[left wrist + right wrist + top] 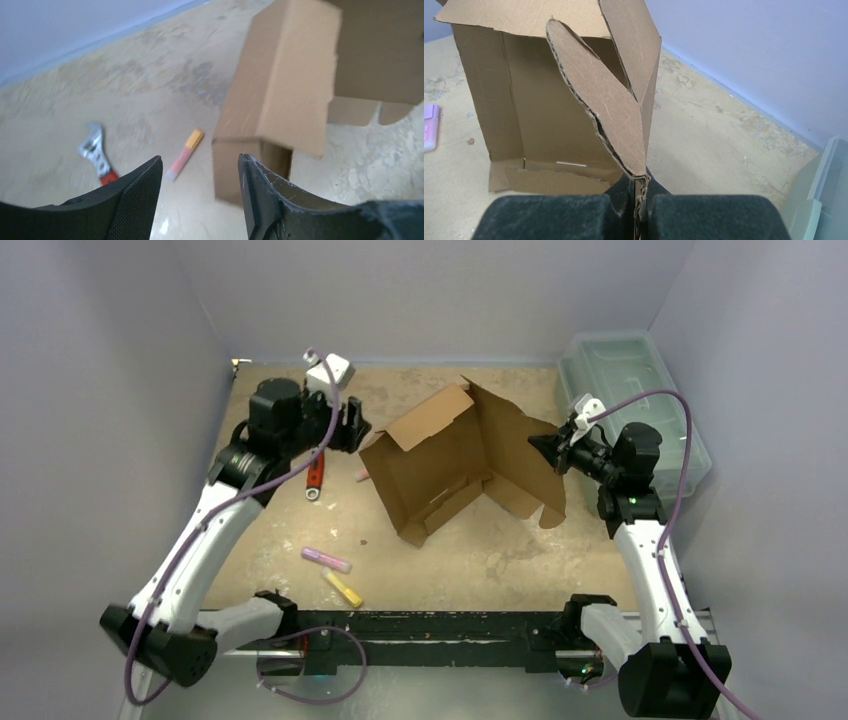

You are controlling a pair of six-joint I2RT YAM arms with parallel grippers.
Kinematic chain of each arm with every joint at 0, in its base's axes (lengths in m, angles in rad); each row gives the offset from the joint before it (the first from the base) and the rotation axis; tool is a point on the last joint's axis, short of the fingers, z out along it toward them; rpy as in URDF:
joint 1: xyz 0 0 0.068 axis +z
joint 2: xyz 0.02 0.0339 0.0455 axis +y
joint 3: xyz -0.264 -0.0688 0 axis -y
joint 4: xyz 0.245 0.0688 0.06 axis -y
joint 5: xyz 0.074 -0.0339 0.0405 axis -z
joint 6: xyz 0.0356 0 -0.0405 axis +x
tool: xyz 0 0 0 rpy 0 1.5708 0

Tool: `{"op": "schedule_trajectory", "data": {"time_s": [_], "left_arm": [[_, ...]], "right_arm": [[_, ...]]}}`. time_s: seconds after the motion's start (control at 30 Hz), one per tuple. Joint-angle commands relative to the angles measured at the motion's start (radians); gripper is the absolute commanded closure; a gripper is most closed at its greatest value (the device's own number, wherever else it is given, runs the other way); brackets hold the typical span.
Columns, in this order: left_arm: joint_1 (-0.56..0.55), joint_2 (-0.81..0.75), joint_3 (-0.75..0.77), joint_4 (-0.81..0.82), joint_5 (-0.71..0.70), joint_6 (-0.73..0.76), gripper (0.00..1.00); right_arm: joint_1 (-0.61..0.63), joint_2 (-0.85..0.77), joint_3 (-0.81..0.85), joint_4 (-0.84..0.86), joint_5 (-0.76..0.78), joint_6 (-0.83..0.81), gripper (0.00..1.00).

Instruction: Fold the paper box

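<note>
The paper box (440, 465) is brown die-cut cardboard, half raised in the middle of the table with flaps standing up. My right gripper (552, 448) is shut on the edge of its right-hand flap (616, 112); the cardboard is pinched between the pads (639, 192). My left gripper (355, 430) hovers just left of the box, jaws apart with nothing between them. In the left wrist view the box's corner wall (280, 95) stands just beyond the right finger (260, 195).
A red-handled wrench (314, 478) lies left of the box. A pink marker (326, 559) and a yellow one (343, 589) lie near the front. An orange-capped marker (185, 154) lies by the box. A pale-green plastic bin (630, 390) stands at the back right.
</note>
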Motion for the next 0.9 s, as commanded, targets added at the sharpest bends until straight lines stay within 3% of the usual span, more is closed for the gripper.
{"op": "schedule_trajectory", "data": {"time_s": [0.0,0.13,0.27,0.37,0.5,0.6,0.87], "left_arm": [[0.004,-0.288,-0.217,0.053,-0.297,-0.231,0.43],[0.005,-0.511,-0.454,0.088,-0.278,-0.372,0.43],[0.005,-0.634,-0.723,0.254,-0.161,-0.523,0.46],[0.005,-0.616,-0.848,0.399,-0.147,-0.620,0.58],[0.005,-0.501,-0.904,0.562,-0.158,-0.638,0.65],[0.005,-0.410,-0.914,0.691,-0.081,-0.649,0.67],[0.003,-0.320,-0.924,0.803,0.012,-0.691,0.74]], "right_arm": [[-0.005,0.006,-0.008,0.003,-0.014,0.012,1.00],[-0.004,0.014,-0.009,0.003,-0.030,0.017,1.00],[-0.005,0.012,-0.010,0.003,-0.034,0.019,1.00],[-0.005,0.004,-0.014,0.026,-0.034,0.019,1.00],[-0.005,-0.003,-0.018,0.025,-0.038,0.020,1.00],[-0.006,-0.001,-0.020,0.028,-0.040,0.020,1.00],[-0.007,-0.001,-0.023,0.029,-0.047,0.020,1.00]]}}
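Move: The near edge of the box's left wall, about halfway up, lies some 19 cm below my left hand, roughly 5 cm back and 2 cm to its right. The box's top flap is about 4 cm ahead, 8 cm right and 10 cm below. On the table, the orange pen lies about 5 cm ahead, and the red-handled wrench 6 cm ahead and 14 cm left. From my right hand, that wall edge is roughly 23 cm left, 4 cm back and 14 cm below. I swing my left hand back and left, clear of the box, then drop it down outside the left wall to some 17 cm lower, and finally ease it forward and right towards the wall's near edge. On the way I roll its left side down about 30 degrees, tip the fingers down, turn them somewhat counter-clockwise and narrow them from about half open to a quarter. My right hand stays put, still pinching the right-hand panel. ##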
